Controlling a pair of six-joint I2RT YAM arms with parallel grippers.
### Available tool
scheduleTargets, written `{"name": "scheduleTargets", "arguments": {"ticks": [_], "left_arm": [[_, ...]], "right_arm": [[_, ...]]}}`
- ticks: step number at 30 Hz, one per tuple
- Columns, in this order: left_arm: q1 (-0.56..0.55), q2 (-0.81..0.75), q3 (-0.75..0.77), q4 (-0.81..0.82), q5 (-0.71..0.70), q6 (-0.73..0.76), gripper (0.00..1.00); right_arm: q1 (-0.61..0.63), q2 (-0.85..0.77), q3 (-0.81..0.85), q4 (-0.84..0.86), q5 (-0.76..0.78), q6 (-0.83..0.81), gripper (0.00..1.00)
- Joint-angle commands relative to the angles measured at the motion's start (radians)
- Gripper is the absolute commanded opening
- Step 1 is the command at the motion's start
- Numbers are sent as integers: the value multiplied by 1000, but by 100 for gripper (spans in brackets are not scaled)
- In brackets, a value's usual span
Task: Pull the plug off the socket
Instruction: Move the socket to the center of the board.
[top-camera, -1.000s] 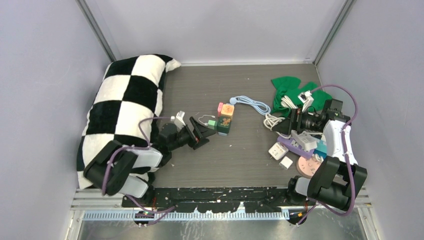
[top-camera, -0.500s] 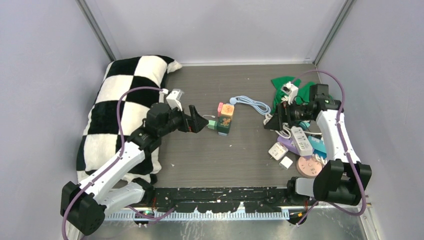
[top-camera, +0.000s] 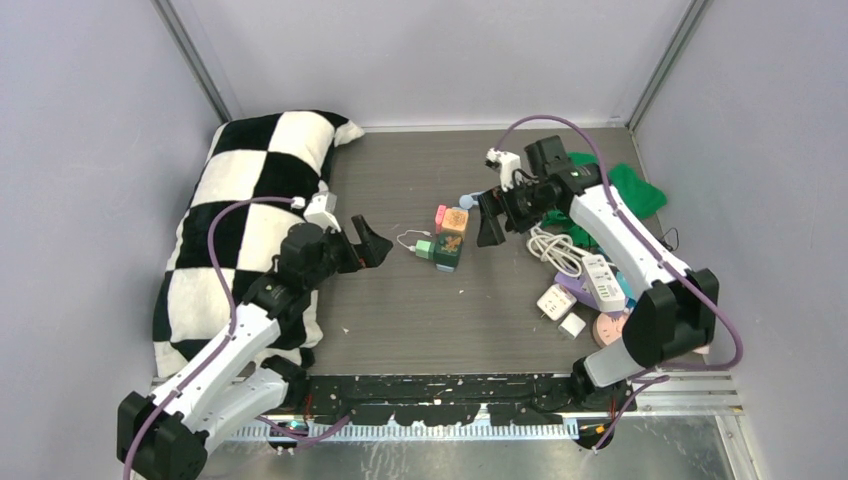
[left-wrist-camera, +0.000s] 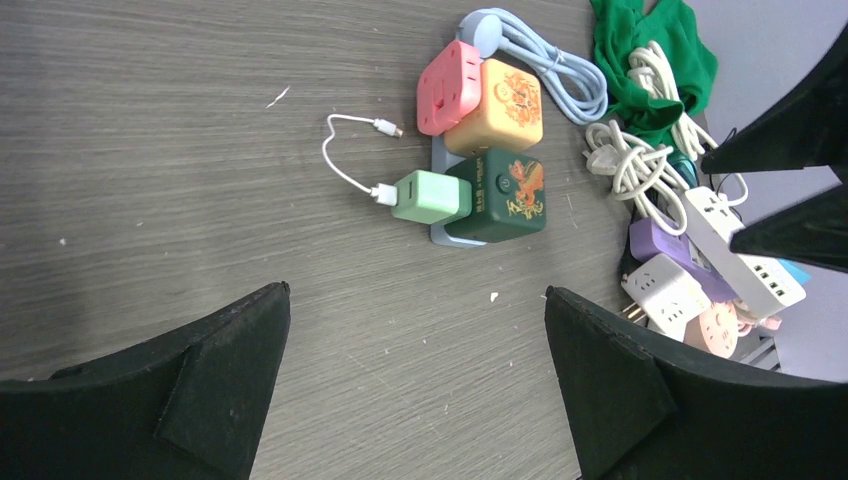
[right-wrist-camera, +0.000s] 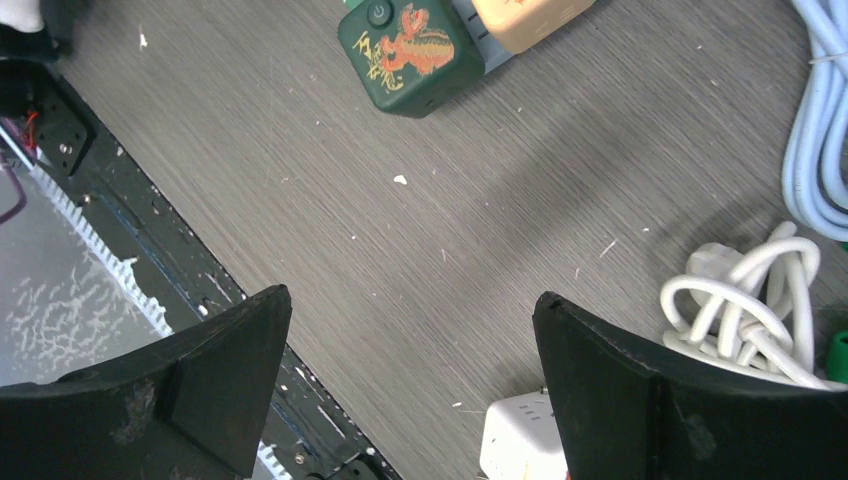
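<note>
A blue-grey socket strip (left-wrist-camera: 440, 238) lies mid-table with a pale blue cable (left-wrist-camera: 560, 70). On it sit a pink plug cube (left-wrist-camera: 450, 87), an orange one (left-wrist-camera: 500, 105) and a dark green one (left-wrist-camera: 505, 195) with a dragon print. A light green plug (left-wrist-camera: 432, 196) with a short white lead sits against the dark green cube. My left gripper (top-camera: 378, 248) hovers open just left of the strip (top-camera: 448, 235), nothing between its fingers. My right gripper (top-camera: 488, 222) hangs open just right of it, above bare table, with the dark green cube (right-wrist-camera: 410, 45) ahead.
A checkered pillow (top-camera: 250, 210) fills the left side. At the right lie a green cloth (top-camera: 625, 185), coiled white cords (top-camera: 555, 250), a white power strip (top-camera: 603, 280), white adapters (top-camera: 557, 300) and a pink disc (top-camera: 612, 330).
The right arm has swung left and farther back, from the pile at the right to beside the socket strip. The left gripper rose higher above the table, then drew back slightly left. Both stay open.
</note>
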Motion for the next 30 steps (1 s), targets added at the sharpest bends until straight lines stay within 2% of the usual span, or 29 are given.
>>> {"name": "scheduleTargets", "arguments": {"ticks": [1,6,11,15,22,30], "left_arm": [[8,-77,-24,25,-54,-64,100],[9,-145,-63,1,-98,-105,100],[9,-174,-91,15,-123,-143,100],[9,-149,-89,28,-118,-156,100],[8,-106,-83,36,-95,-168,99],[9,-83,-116,96,-86,-188,99]], "right_arm": [[55,78,96,115,167,236,95],[95,158,133,183,195,437,99],[209,177,84,260,487,685,100],[234,221,113,280,509,812,100],[259,322,171,251,656,838,100],[295,346,151,282,579,840,100]]}}
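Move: From the open right hand, the orange plug on the blue socket strip lies about 9 cm ahead, 7 cm to the left and 14 cm below. The pink plug sits some 3 cm farther left of it and 1 cm farther out; the dark green plug is about 6 cm nearer the robot and 1 cm left of it. From the left hand, the orange plug is roughly 13 cm ahead, 14 cm to the right and 15 cm below. Carry the right gripper forward and left, about 8 cm each way, sinking some 7 cm mostly late in the reach, until it hovers over the orange plug on the blue socket strip. Turn the hand about 40 degrees clockwise on the way and keep the fingers wide open, touching nothing. Let the empty left hand drift about 2 cm left. ##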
